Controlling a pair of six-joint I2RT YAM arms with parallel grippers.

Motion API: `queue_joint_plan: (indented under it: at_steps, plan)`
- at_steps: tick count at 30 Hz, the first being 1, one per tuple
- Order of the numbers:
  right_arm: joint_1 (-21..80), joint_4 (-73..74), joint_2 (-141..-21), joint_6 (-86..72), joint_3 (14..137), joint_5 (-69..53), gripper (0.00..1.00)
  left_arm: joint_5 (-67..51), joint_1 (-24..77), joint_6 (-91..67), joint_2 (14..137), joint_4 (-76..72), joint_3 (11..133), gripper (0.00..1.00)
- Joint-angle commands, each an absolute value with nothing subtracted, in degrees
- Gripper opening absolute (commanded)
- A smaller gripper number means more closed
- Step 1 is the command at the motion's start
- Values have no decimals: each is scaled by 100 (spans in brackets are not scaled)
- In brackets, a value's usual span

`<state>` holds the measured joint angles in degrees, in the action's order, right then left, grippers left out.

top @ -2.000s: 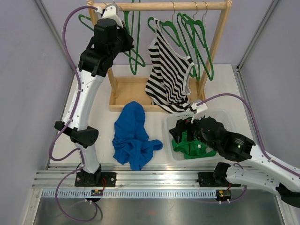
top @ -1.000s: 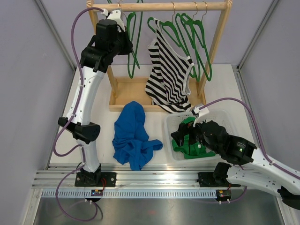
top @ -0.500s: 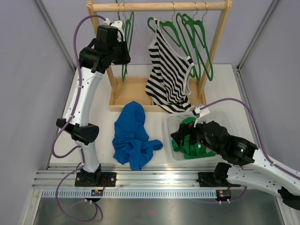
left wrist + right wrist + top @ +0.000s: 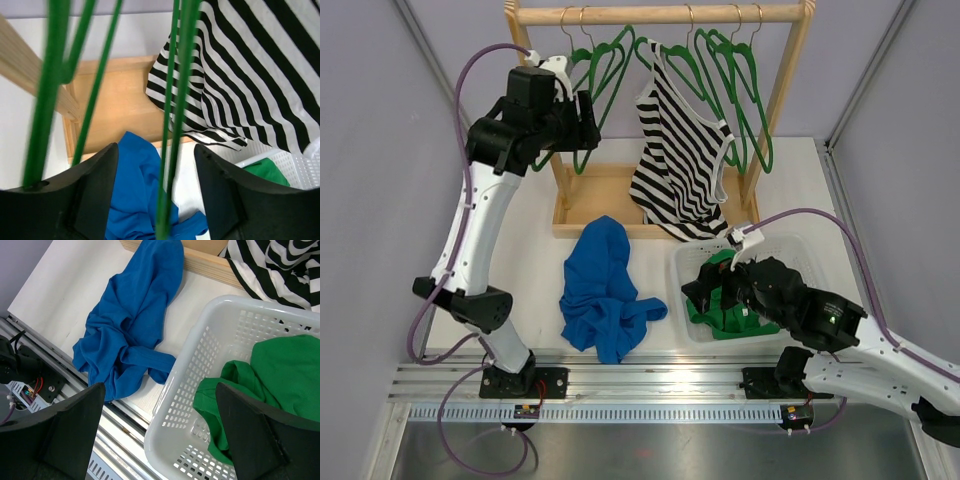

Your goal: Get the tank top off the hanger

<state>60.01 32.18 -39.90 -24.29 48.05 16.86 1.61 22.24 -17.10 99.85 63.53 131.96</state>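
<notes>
The black-and-white striped tank top [image 4: 680,160] hangs on a green hanger [image 4: 655,50] on the wooden rail [image 4: 660,13]. It also shows in the left wrist view [image 4: 250,75] and the right wrist view [image 4: 280,270]. My left gripper [image 4: 588,120] is open beside the empty green hangers [image 4: 605,80], left of the tank top and not touching it. In the left wrist view its jaws [image 4: 155,150] stand wide apart, with green hanger wires [image 4: 175,100] crossing between them. My right gripper [image 4: 705,285] is open and empty over the basket's left rim [image 4: 160,387].
A blue garment [image 4: 605,290] lies crumpled on the table in front of the rack's wooden base [image 4: 595,195]. A white basket [image 4: 800,245] at the right holds a green garment [image 4: 720,305]. More empty green hangers [image 4: 745,70] hang right of the tank top.
My left gripper has come down and away from the rail, and the empty green hangers on the left have swung and spread. The right arm has barely moved.
</notes>
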Motion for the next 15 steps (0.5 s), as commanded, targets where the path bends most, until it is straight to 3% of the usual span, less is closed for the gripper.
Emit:
queue_joint_plan:
  at_steps: [1,2,3,4,10,15]
  plan:
    - [6029,2752,-4191,-2382,4825,1504,100,35,2232,-1661,9099,5810,12877,68]
    - [6021,2707,-4262,-2356,4816,1451,100,53,2241,-1644,8931,5696,12580,70]
    - [6021,2655,-4324,-2286,4816,1381,99,61,2233,-1626,8790,5661,12447,80]
    - [6029,2524,-4385,-2242,4816,1136,100,70,2241,-1617,8502,5617,12324,99]
    - [6029,1873,-5542,-2039,4965,98,100,245,2250,-1643,7367,5380,10980,99]
    - [6073,1583,-6809,-1969,5335,193,99,1053,2250,-1994,5814,4914,9354,99]
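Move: The blue tank top lies on the table some 20 cm left of the right hand, about 5 cm farther out and 22 cm below. The green tank top, in the white basket, sits about 10 cm to that hand's right, 2 cm ahead and 20 cm down. From the left hand the blue tank top is roughly 18 cm back, 3 cm right and 37 cm below; the empty hanger is about 4 cm ahead of it, straight on and level, the striped tank top 17 cm right, 4 cm ahead and 8 cm lower. The left fingers, already parted around the empty hanger, draw back clear of it while opening to full width; that hand backs off about 12 cm and some 6 cm left, rising a little before it dips, fingers tipping up. Meanwhile the right hand, still wide open, speeds up leftward and down towards the blue tank top, about 10 cm, turning slightly counter-clockwise and tipping down. ##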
